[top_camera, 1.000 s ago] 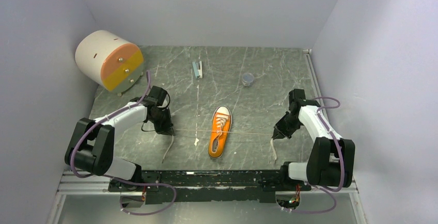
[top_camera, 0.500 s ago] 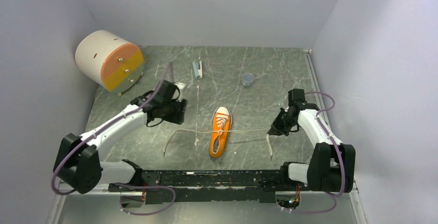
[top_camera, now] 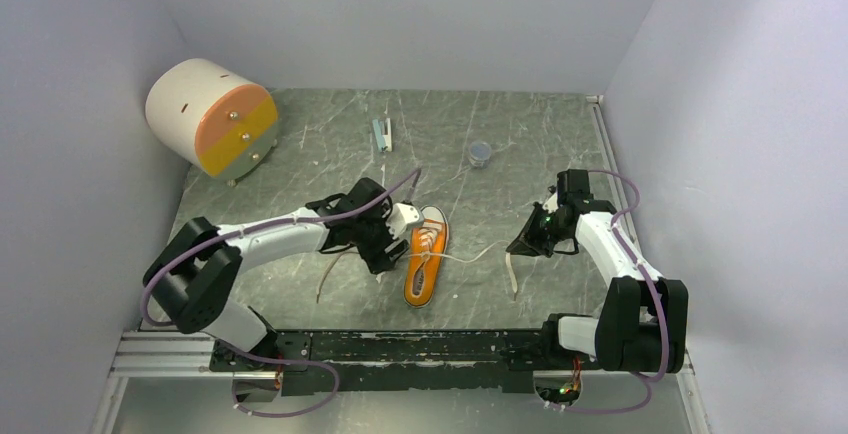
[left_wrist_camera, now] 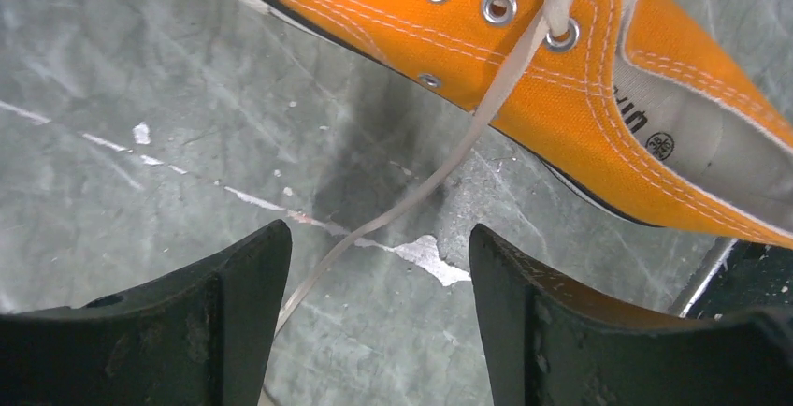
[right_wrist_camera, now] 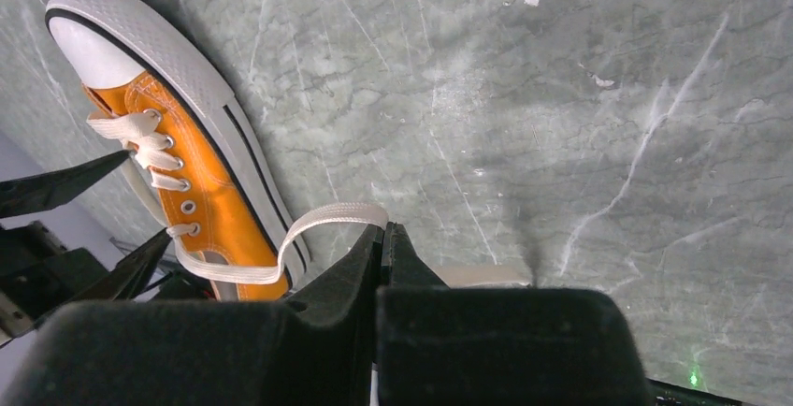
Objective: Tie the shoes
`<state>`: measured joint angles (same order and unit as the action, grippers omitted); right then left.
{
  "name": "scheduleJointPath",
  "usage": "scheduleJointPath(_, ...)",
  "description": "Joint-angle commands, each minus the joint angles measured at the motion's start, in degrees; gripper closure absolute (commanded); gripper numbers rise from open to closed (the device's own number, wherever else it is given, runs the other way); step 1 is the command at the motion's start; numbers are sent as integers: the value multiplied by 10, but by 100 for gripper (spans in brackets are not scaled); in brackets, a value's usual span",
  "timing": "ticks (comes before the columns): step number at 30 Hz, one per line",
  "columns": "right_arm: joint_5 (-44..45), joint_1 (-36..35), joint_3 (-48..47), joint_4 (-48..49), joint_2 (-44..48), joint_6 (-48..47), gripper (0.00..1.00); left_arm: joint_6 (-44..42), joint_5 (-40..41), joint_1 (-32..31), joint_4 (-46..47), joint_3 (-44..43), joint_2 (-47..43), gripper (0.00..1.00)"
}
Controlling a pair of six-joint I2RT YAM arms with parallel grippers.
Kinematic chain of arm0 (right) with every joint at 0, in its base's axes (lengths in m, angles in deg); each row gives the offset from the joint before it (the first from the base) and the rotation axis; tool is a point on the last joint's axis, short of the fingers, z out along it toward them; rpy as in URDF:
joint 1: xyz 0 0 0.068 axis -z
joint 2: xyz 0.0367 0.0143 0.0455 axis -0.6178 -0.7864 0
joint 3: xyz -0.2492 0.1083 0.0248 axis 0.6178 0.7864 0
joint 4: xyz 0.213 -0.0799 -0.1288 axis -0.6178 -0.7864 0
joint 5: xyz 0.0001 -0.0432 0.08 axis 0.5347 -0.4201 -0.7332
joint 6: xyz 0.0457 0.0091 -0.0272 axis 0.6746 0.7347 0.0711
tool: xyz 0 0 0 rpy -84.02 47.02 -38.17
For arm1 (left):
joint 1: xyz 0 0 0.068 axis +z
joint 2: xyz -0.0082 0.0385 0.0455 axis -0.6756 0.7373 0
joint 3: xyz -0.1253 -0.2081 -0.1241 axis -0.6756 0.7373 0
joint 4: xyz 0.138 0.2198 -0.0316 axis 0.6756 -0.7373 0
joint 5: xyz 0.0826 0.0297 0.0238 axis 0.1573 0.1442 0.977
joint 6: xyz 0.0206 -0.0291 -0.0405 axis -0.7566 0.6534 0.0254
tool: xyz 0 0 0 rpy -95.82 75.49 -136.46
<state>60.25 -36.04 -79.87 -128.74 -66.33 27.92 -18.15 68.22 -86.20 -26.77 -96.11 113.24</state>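
Observation:
The orange sneaker (top_camera: 424, 257) lies mid-table, its white toe cap pointing away from the arms. My left gripper (top_camera: 388, 246) is open just left of it. In the left wrist view the left lace (left_wrist_camera: 439, 167) runs slack from an eyelet of the shoe (left_wrist_camera: 524, 60) down over the table between my open gripper (left_wrist_camera: 377, 238), held by neither finger. My right gripper (top_camera: 522, 246) is right of the shoe and shut on the right lace (top_camera: 478, 253). In the right wrist view the gripper (right_wrist_camera: 383, 230) pinches that lace (right_wrist_camera: 318, 214), which curves back to the shoe (right_wrist_camera: 201, 195).
A white cylinder with an orange and yellow face (top_camera: 210, 116) lies at the far left. A small blue-grey clip (top_camera: 382, 135) and a round grey cap (top_camera: 480, 153) lie further back. The left lace's loose end (top_camera: 326, 284) trails on the table. Grey walls enclose three sides.
The left gripper let go of the left lace and swung right to the shoe's side. The right gripper moved slightly left, so the taut laces have gone slack.

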Motion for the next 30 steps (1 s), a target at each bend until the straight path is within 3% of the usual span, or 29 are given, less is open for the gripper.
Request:
scheduleJointPath(1, -10, -4, -8, 6, 11, -9, 100, -33, -40, -8, 39, -23, 26, 27)
scheduleJointPath(4, -16, -4, -6, 9, 11, -8, 100, -27, -22, -8, 57, -16, 38, 34)
scheduleJointPath(8, -7, -4, -13, 0, 11, -6, 100, 15, 15, -6, 77, -3, 32, 62)
scheduleJointPath(10, -4, -4, -23, -9, 11, -9, 100, 50, 13, -6, 97, 10, 2, 83)
scheduleJointPath(11, -3, -4, -29, -13, 10, -14, 100, 71, 1, -7, 108, 16, -12, 86)
scheduleJointPath(16, -138, -14, -63, 24, -15, -39, 100, 207, -21, -19, 216, 67, -71, 88)
scheduleJointPath(19, -242, -47, -92, 101, -55, 7, 100, 264, 0, -20, 315, 112, -107, 88)
scheduleJointPath(22, -291, -87, -119, 233, -90, 117, 100, 283, 21, -25, 370, 144, -126, 88)
scheduleJointPath(26, -291, -170, -147, 467, -155, 308, 100, 274, 9, -31, 423, 162, -115, 88)
scheduleJointPath(30, -276, -240, -193, 598, -262, 398, 100, 267, 12, -47, 475, 185, -114, 88)
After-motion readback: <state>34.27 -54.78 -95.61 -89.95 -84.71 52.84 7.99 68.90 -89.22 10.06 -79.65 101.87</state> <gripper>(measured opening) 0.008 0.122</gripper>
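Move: The left lace strand runs just under the open left fingers, about 2 cm below and 1 cm ahead and right; the shoe's middle is some 7 cm to that hand's right and 1 cm ahead. The right hand holds the other strand; from it the shoe's toe lies about 16 cm left and 9 ahead, 3 lower, the shoe's middle 17 left and 1 ahead, the plastic cup 5 left and 21 ahead. The left lace strand is pinched as the left fingers dip about 2 cm and shut on it; that hand then lifts and draws right, close beside the shoe, its fingers tipping some 30 degrees towards level. The other strand stays gripped by the right hand, which waits, then sweeps left, up and forward, some 17 cm left, to above the toe, its fingers swinging up to point left. ##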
